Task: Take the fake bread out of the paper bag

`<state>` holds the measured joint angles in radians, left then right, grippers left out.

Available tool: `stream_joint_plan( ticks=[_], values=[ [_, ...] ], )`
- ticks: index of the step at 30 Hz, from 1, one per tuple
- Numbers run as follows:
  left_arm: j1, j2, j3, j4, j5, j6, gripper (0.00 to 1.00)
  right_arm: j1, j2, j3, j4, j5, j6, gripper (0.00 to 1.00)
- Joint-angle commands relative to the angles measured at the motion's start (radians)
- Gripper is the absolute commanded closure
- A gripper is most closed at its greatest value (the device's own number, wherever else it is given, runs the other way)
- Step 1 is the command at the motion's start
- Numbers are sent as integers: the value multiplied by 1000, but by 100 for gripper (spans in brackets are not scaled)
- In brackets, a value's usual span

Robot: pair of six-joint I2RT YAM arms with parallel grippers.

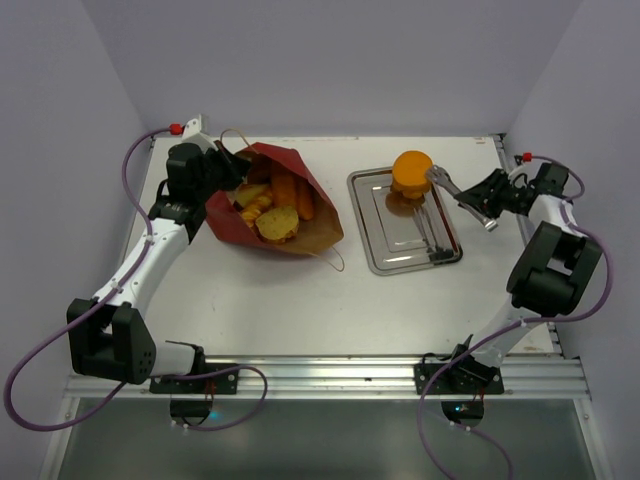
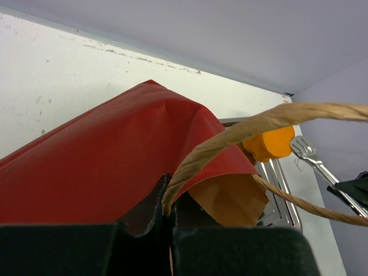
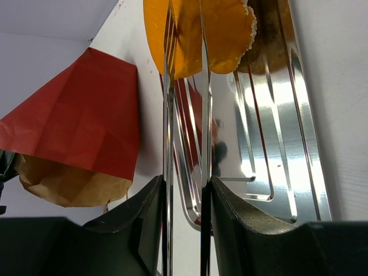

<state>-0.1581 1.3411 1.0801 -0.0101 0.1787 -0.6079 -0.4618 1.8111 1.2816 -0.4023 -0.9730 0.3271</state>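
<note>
The red paper bag (image 1: 225,215) is held tilted at the left, with its brown-lined mouth facing up. Several golden pieces of fake bread (image 1: 278,222) show inside it. My left gripper (image 1: 225,170) is shut on the bag's upper edge by a loop handle (image 2: 253,123). An orange round bun (image 1: 411,172) is in the air above the far end of the steel tray (image 1: 410,250). My right gripper (image 1: 490,195) is shut on metal tongs (image 1: 458,192). The tongs' tips reach the bun (image 3: 195,29), but I cannot tell whether they pinch it.
The tray (image 3: 287,115) lies right of centre, and the bag (image 3: 80,126) is to its left with a gap of bare table between them. Grey walls enclose the table at the back and on both sides. The second bag handle (image 1: 335,262) sticks out into the air.
</note>
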Motion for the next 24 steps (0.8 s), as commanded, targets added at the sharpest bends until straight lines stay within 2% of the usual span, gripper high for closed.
stream_joint_plan(
  ticks=[1,11,13,17,24],
  values=[
    [8,-37,32,50,25,11,100,-27,-56,-11,39,-50,-11,60],
    [6,-33,40,50,33,10,100,-51,-76,-27,20,-69,-49,60],
    [8,-33,41,47,33,11,100,-51,-87,-24,-22,-76,-97,59],
    [8,-31,41,48,39,13,100,-51,-140,-11,-140,-112,-282,60],
    [6,-23,49,55,44,8,100,-20,-212,10,-528,-173,-682,60]
  ],
)
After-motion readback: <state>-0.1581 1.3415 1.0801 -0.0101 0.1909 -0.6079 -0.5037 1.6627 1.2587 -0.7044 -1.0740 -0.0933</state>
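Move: The round orange bread at the tray's far-right corner lies roughly 15 cm to my right hand's left, 7 cm ahead and 9 cm lower; my tongs' tips reach to its edge. The tray's middle is about 17 cm left and 5 cm back, the paper bag some 50 cm left and nearly level ahead. From my left hand, the bread is about 40 cm to the right and 21 cm lower; the bag's middle is 7 cm right, 9 cm back. With the tongs already open at the bread's right edge, I ease my right hand about 1.5 cm to the right, then pull quickly back some 5 cm, rising 3 cm and swinging a little left, so that the tips come free of the bread. The tongs tilt up and turn counter-clockwise about 10 degrees each, still gripped at the same opening; my left hand keeps its hold on the bag. ##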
